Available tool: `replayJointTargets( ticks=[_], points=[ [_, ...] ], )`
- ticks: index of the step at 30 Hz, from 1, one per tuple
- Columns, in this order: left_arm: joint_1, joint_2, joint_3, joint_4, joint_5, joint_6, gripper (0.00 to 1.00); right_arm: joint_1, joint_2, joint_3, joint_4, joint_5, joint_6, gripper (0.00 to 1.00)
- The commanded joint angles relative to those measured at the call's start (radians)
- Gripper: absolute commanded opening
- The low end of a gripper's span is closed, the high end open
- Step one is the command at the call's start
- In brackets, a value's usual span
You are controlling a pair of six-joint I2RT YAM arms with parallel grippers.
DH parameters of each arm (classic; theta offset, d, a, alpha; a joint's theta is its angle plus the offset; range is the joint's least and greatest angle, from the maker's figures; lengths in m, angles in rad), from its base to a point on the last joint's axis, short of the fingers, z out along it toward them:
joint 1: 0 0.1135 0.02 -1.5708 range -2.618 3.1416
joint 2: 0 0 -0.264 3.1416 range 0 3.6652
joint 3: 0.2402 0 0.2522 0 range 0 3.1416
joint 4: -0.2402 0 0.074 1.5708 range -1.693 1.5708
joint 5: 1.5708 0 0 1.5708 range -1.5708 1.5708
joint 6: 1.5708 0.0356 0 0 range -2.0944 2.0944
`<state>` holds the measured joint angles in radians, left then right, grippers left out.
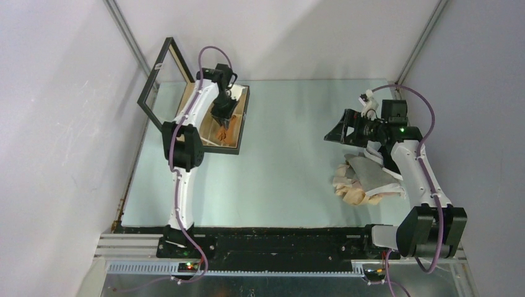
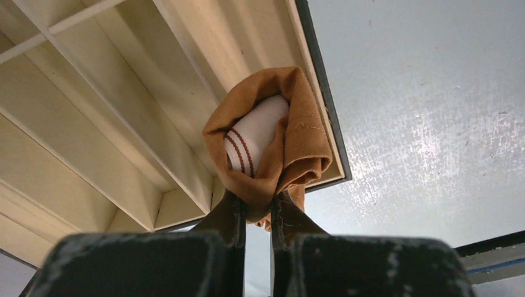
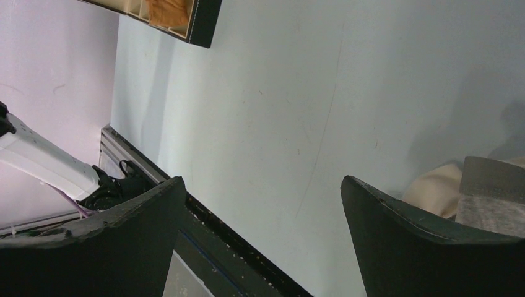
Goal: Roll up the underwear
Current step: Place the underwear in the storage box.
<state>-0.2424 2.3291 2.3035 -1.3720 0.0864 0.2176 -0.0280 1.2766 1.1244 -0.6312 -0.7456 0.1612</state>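
In the left wrist view my left gripper (image 2: 257,201) is shut on a rolled rust-brown underwear (image 2: 297,142) with a white, red-striped part showing inside the roll. It hangs over the wooden box's compartments (image 2: 124,124), near the box's right edge. From the top camera, the left gripper (image 1: 221,120) and the rust-brown roll (image 1: 224,132) are over the box (image 1: 242,124). Grey (image 1: 371,173) and beige (image 1: 353,193) underwear lie in a heap at the right. My right gripper (image 1: 334,133) hovers open above and left of that heap, with nothing between its fingers (image 3: 261,180).
The box's black-framed lid (image 1: 158,77) stands open at the back left by the wall. The arm bases and a black rail (image 1: 278,238) run along the near edge. In the right wrist view the heap (image 3: 489,185) sits at the right edge.
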Motion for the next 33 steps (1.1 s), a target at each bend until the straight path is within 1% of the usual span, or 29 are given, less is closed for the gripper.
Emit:
replayJointTargets(
  ticks=[1, 11, 19, 23, 26, 28, 29, 30, 31, 32, 33],
  points=[
    [0.008, 0.03, 0.07, -0.007, -0.03, -0.016, 0.0, 0.0, -0.018, -0.007, 0.013, -0.007, 0.007, 0.99],
    [0.013, 0.118, 0.088, 0.029, 0.084, -0.131, 0.0, 0.0, -0.003, -0.009, 0.005, 0.017, -0.007, 1.0],
    [0.011, 0.188, 0.09, 0.062, 0.054, -0.253, 0.0, 0.0, 0.009, -0.01, -0.011, 0.035, -0.019, 1.0],
    [0.012, 0.229, 0.078, 0.061, 0.049, -0.286, 0.0, 0.0, 0.011, -0.009, -0.017, 0.037, -0.026, 0.99],
    [0.012, 0.253, 0.088, 0.073, 0.011, -0.3, 0.01, 0.0, 0.011, -0.01, -0.023, 0.037, -0.033, 0.99],
    [0.012, 0.258, 0.101, 0.084, -0.018, -0.302, 0.09, 0.0, 0.009, -0.011, -0.028, 0.04, -0.041, 0.99],
    [0.012, 0.259, 0.113, 0.089, -0.028, -0.301, 0.18, 0.0, 0.008, -0.01, -0.031, 0.042, -0.048, 0.99],
    [0.012, 0.255, 0.118, 0.091, -0.044, -0.295, 0.24, 0.0, 0.006, -0.009, -0.033, 0.047, -0.053, 0.99],
    [0.011, 0.241, 0.126, 0.094, -0.05, -0.288, 0.38, 0.0, 0.003, -0.008, -0.036, 0.049, -0.063, 1.0],
    [0.011, 0.23, 0.127, 0.095, -0.062, -0.271, 0.43, 0.0, 0.001, -0.007, -0.04, 0.054, -0.07, 0.99],
    [0.011, 0.196, 0.127, 0.096, -0.066, -0.266, 0.51, 0.0, -0.004, -0.005, -0.05, 0.059, -0.084, 0.99]
  ],
)
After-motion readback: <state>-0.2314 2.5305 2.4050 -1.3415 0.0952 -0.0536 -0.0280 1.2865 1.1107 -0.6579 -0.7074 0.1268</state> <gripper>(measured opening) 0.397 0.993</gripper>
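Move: Below the left hand, which already holds the rolled underwear, the storage box's near right compartment is centred about 9 cm down, 2 cm ahead and 1 cm to the right. The next compartment lies some 5 cm to the left of that one. The far right compartment, beyond the cross divider, is roughly 13 cm ahead of the hand and 3 cm to its right. From the empty right hand the near right compartment is about 14 cm ahead, 36 cm to the left and 20 cm down. Lowering the pinched underwear some 6 cm into the near right compartment, the left hand eases slightly forward and right. On the way down it turns about 15 degrees counter-clockwise, bringing the roll into line with the compartment's walls. Once the descent has stopped, the fingers open to let the roll go, reaching less than half open. ##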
